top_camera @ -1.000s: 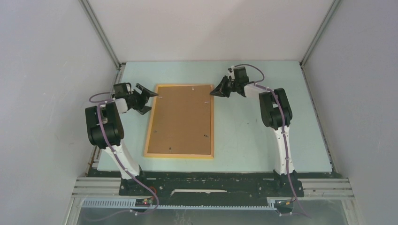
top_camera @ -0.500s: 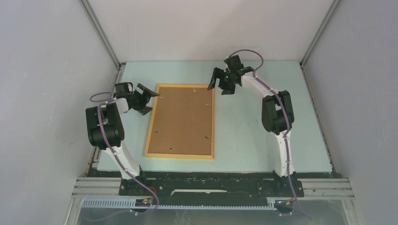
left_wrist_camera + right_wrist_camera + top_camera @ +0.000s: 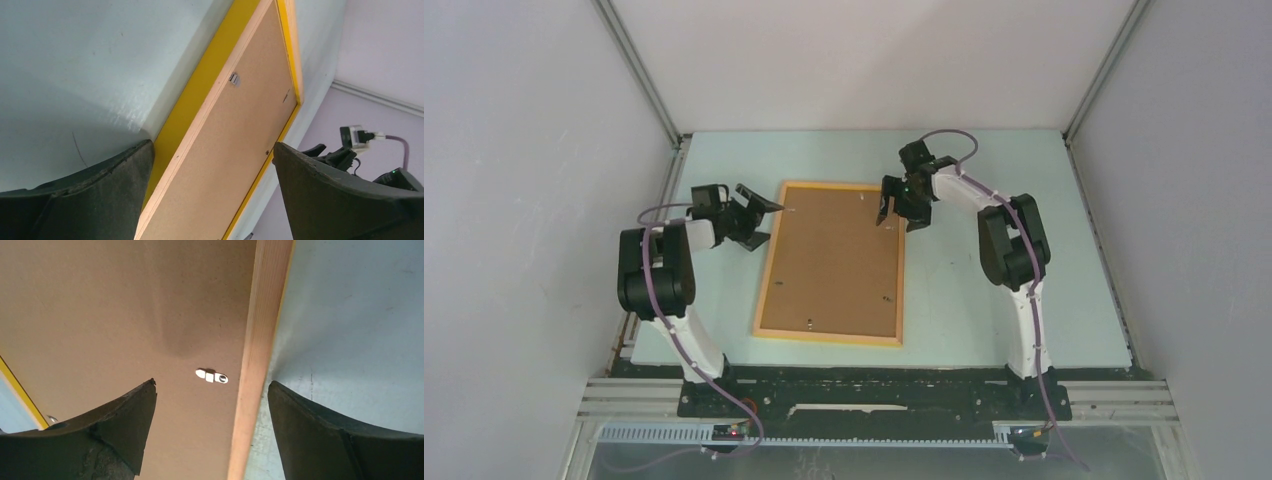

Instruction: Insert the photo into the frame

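Observation:
The frame [image 3: 828, 339] lies back-up in the middle of the table, an orange-yellow rail around a brown fibreboard backing [image 3: 834, 260]. The photo is hidden. My left gripper [image 3: 764, 222] is open at the frame's far left corner. In the left wrist view the gripper [image 3: 212, 145] has the yellow rail [image 3: 200, 95] and the backing between its fingers. My right gripper [image 3: 896, 214] is open over the far right corner. In the right wrist view the gripper [image 3: 212, 382] straddles the wooden rail [image 3: 260, 340], one finger over the backing [image 3: 125, 305] and the other over the table. Neither holds anything.
Small metal turn clips [image 3: 212, 376] sit along the backing's edges, one of them [image 3: 233, 78] by the left rail. Grey walls with aluminium posts [image 3: 639, 75] close in the pale green table [image 3: 1014, 170] on three sides.
The frame has slid right and turned slightly. My right gripper opened and moved down over the far right corner. My left gripper followed the frame to the right.

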`<state>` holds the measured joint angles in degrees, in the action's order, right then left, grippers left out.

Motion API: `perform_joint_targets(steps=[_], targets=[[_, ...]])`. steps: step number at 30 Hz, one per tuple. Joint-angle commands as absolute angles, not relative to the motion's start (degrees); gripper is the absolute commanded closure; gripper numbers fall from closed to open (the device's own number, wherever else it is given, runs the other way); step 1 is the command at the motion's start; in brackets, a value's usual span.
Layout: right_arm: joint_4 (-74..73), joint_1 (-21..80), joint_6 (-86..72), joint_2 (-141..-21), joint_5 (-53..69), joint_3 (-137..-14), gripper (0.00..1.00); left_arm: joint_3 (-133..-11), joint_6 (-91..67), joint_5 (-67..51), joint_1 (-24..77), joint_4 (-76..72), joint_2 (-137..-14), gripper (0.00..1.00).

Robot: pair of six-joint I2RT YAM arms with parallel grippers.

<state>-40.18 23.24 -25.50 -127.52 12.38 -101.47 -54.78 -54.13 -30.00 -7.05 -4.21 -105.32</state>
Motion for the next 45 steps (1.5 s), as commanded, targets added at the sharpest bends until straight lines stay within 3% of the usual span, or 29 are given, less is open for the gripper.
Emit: perform_joint_targets(steps=[1, 7, 22, 30, 33, 35, 45], targets=[[-42.43, 25.64, -36.98, -128.44, 5.22, -102.66, 0.1, -51.54, -59.19, -32.76, -6.56, -7.19, -104.19, 0.01], [-46.85, 28.16, -44.6, -129.83, -7.34, -103.38, 0.12, -49.27, -63.86, -34.59, -6.62, -11.55, -104.8, 0.01], [-49.52, 28.43, -46.38, -130.67, -7.8, -105.28, 0.39, -47.56, -67.03, -35.52, -6.66, -15.06, -103.24, 0.02], [-46.95, 29.0, -42.56, -128.35, -5.4, -102.66, 0.63, -47.29, -67.11, -35.25, -6.75, -15.16, -102.48, 0.02], [-46.74, 28.92, -37.8, -128.2, -3.07, -102.8, 0.79, -47.2, -67.12, -35.16, -6.78, -15.19, -102.4, 0.03], [-46.76, 28.75, -32.57, -127.98, -1.45, -102.96, 1.0, -47.2, -67.03, -35.12, -6.81, -15.18, -102.39, 0.03], [-50.46, 29.68, -1.51, -128.65, -3.75, -104.97, 1.0, -47.37, -66.56, -35.02, -7.0, -15.2, -102.16, 0.03]])
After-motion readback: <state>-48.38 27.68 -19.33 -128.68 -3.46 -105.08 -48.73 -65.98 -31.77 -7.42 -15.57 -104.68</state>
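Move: The metal clip by the frame's right bar lies some 2 cm left, 1 cm back and 2 cm below the right gripper, its tip pointing inward over the backing board. The right bar runs about 1 cm to this gripper's right, level with it. The far clip sits about 7 cm ahead and 9 cm left, the near clip some 18 cm back and 2 cm left. From the left gripper the aimed-at clip lies about 28 cm to the right and 1 cm back. Sink the right gripper about 1 cm over the right bar while turning it some 20 degrees clockwise, then draw it about 2 cm left and slightly back as the fingers close to roughly half their gap. Bring the left fingertip against the clip and swivel the hand back counter-clockwise some 25 degrees. Keep the open left gripper against the frame's left side, rolling it only slightly. ##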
